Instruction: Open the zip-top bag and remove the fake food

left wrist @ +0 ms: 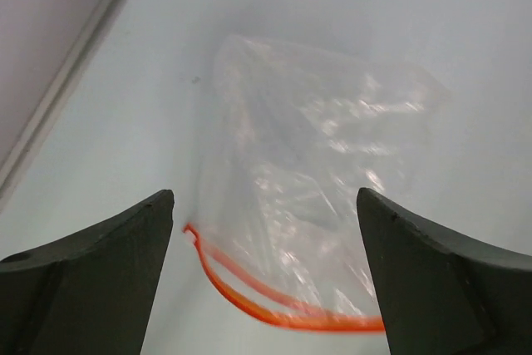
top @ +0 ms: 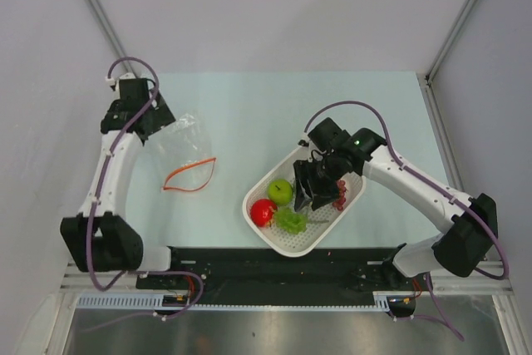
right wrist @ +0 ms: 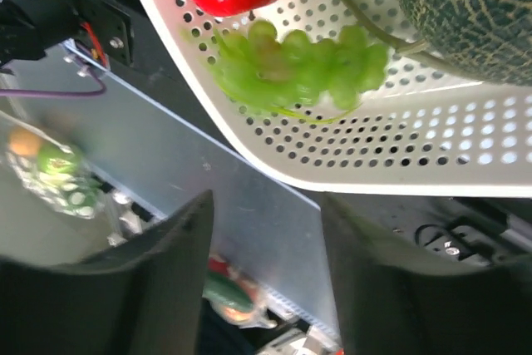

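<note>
The zip-top bag [top: 187,143] lies flat and crinkled on the pale table, its orange-red zip strip [top: 189,179] curled towards the front. My left gripper [top: 156,125] hovers just behind it, wide open; in the left wrist view the bag [left wrist: 316,139] and strip [left wrist: 249,293] lie beneath the spread left gripper [left wrist: 264,197]. The fake food sits in the white perforated basket [top: 307,247]: green apple [top: 280,191], red fruit [top: 263,212], frilly green piece [top: 291,220], dark-red grapes [top: 340,193]. My right gripper [top: 314,193] hangs over the basket, open and holding nothing [right wrist: 266,199].
A black rail [top: 266,259] runs along the table's near edge, right by the basket rim [right wrist: 416,180]. Grey walls and metal posts close in the left, back and right sides. A dark green netted piece [right wrist: 465,6] shows in the right wrist view.
</note>
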`<state>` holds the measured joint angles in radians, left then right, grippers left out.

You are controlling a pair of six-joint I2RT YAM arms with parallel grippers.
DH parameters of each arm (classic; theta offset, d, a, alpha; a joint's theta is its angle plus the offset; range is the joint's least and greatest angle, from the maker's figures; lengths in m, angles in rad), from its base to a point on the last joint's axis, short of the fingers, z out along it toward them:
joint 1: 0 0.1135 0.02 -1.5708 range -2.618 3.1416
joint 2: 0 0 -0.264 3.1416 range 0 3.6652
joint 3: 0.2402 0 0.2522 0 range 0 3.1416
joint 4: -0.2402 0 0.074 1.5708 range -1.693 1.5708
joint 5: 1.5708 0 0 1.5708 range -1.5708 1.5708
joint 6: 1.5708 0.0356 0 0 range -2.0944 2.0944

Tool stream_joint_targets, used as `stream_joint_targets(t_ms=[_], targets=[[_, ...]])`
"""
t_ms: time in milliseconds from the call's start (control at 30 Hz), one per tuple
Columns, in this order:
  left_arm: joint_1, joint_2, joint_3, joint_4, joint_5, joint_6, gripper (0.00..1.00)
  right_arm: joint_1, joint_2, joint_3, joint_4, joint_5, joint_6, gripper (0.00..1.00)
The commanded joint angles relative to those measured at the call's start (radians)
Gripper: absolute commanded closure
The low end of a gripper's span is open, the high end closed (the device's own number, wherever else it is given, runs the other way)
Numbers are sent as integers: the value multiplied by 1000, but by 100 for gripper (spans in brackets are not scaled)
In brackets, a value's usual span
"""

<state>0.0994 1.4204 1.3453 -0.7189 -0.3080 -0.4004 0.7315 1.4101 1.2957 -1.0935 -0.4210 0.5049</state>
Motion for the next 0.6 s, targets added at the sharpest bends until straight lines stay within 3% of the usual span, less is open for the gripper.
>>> stream_joint_targets(t_ms=[0, 100, 267, 433, 567], targets=[[-160, -190, -38, -42, 16, -64, 4, 2, -20, -1, 29, 51, -23, 36], [-311, -306, -73, -22, 62, -130, 0, -1, -54, -3, 43, 89, 0, 24], [-651, -437, -205, 76, 83, -196, 0, -10, -210, -4, 92, 229, 61, 0], [-941, -511, -273, 174, 64, -204, 0, -18, -390, -9, 98, 471, 142, 0], [-1079, -570, -262, 236, 14, -192, 0, -24, -564, -9, 51, 591, 167, 0]])
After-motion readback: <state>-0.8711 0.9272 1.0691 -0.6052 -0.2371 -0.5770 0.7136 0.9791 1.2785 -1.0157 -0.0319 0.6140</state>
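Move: From the left gripper, the basket's middle lies some 45 cm to the right and 11 cm back; the emptied bag is about 4 cm ahead and 5 cm to the right, well below. From the half-open right gripper, the green grapes are roughly 7 cm left, 3 cm ahead and 12 cm below, with the tomato 16 cm left and 5 cm ahead, the apple 10 cm left and 12 cm ahead, and the melon 13 cm almost straight ahead. Swing the open left gripper off to the right and back, away from the bag and towards the basket's left side, about 30 cm across and half that back, rising a little and turning some 50 degrees clockwise. Open the right gripper fully above the green grapes, hold nearly still, then lift it up and to the right, tipping the fingers outward. ##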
